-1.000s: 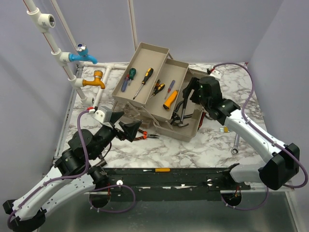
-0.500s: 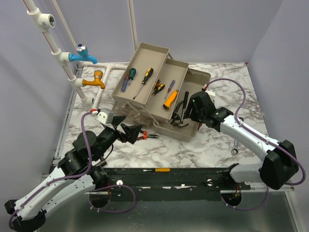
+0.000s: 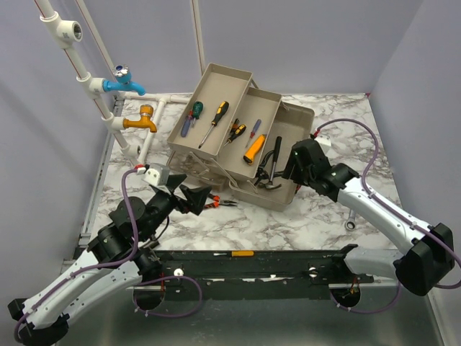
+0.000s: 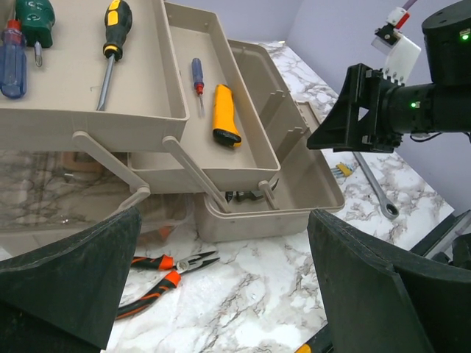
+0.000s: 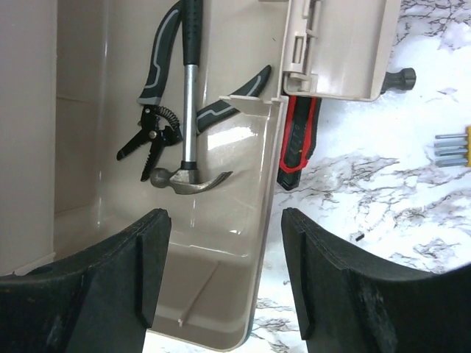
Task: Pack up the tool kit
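The tool kit's beige toolbox (image 3: 284, 189) stands open with its trays (image 3: 216, 108) folded out, holding screwdrivers and a yellow-handled tool (image 4: 226, 123). Orange-and-black pliers (image 3: 220, 204) (image 4: 158, 272) lie on the marble in front of the box. My left gripper (image 3: 189, 194) (image 4: 224, 294) hangs open just left of and above them, empty. My right gripper (image 3: 288, 169) (image 5: 224, 279) is open and empty, straddling the box's right wall. Below it, in the bottom compartment, lie a hammer (image 5: 188, 147) and grey-handled pliers (image 5: 158, 118).
A red-and-black tool (image 5: 298, 143) and hex bits (image 5: 452, 147) lie on the marble right of the box. A wrench (image 3: 351, 216) lies further right. A yellow-handled screwdriver (image 3: 241, 254) rests on the front rail. White pipes with a blue tap (image 3: 124, 85) and an orange tap (image 3: 140, 120) stand back left.
My right arm has swung from the box's back right corner forward to its right wall, and its jaws have narrowed a little. The left gripper edged slightly towards the pliers.
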Motion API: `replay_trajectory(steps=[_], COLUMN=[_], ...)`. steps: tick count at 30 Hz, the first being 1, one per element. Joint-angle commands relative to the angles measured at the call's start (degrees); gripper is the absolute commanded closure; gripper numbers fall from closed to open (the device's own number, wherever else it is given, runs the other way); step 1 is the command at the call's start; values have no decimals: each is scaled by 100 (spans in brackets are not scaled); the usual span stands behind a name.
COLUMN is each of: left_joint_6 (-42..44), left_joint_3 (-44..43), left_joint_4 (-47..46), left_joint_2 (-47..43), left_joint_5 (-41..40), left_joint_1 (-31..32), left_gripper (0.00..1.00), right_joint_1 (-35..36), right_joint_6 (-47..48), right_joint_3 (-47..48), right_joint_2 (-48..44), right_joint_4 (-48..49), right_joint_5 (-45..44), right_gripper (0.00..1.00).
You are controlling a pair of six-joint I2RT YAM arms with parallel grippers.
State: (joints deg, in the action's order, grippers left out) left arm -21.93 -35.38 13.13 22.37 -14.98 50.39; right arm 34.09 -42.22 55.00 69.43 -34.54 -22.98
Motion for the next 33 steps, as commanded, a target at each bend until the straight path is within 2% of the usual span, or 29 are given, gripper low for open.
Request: replay_trajectory(steps=[1,6,8,11,15,17,20,27,33], left_joint_6=[-110,-297,-329,-452,-662,-785,-1010,-1476,-1780], left_joint_3=[137,197,238,321,472,561,720,1019,1127], left_joint_4=[30,174,191,216,234,256,315,487,613], left_joint_2=[-8,1,-13,-20,-74,-129,-238,-453,-455], left_joint_5=[-352,-688,-654,-618,-597,-527,-294,706,1125], left_joint_1=[29,23,10,-27,-127,-220,-479,-1619,-2156], left_gripper=[1,1,1,2,1,1,1,2,2], right_joint_1=[19,19,19,13,-99,-285,-565,-1137,-1255], right_joint_6=[-166,-361,-400,-422,-415,-389,-286,22,90], right_joint_3=[-302,-507,-540,-547,-542,-601,-689,-779,-753], right_joint_2=[-15,350,442,493,541,516,379,169,244], right_joint_4=[-183,-11,35,45,-99,-131,-116,-80,-35], right_joint_5=[-192,121,111,-55,-313,-305,-245,-108,-167], right_gripper=[32,38,46,58,83,93,95,97,98])
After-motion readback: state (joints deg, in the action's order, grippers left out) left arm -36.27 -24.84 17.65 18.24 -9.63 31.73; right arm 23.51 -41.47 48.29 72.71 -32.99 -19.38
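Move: For the right hand, the place to grip is the rim of the toolbox's bottom bin on its right side near the front corner, about 5 cm below, 2 back and 1 to the right. Inside the bin the hammer's middle lies some 12 cm ahead and 5 left, 12 down; outside, the utility knife lies 8 ahead, 6 right and 14 down. From the left hand, the pliers lie roughly 9 cm ahead, 3 right and 27 down, with the clear lid some 19 ahead, 4 left and 24 down. The right hand sinks about 6 cm with its fingertips tipping a little further down and drawing slightly back, straddles the bin's right wall and closes until it pinches the rim, then drags that wall some 4.5 cm to the right and slightly forward, keeping its height and its grip. Meanwhile the open left hand sinks about 8.5 cm towards the pliers, swinging left and somewhat forward, mostly late on, while its fingers tip down and turn counter-clockwise. ##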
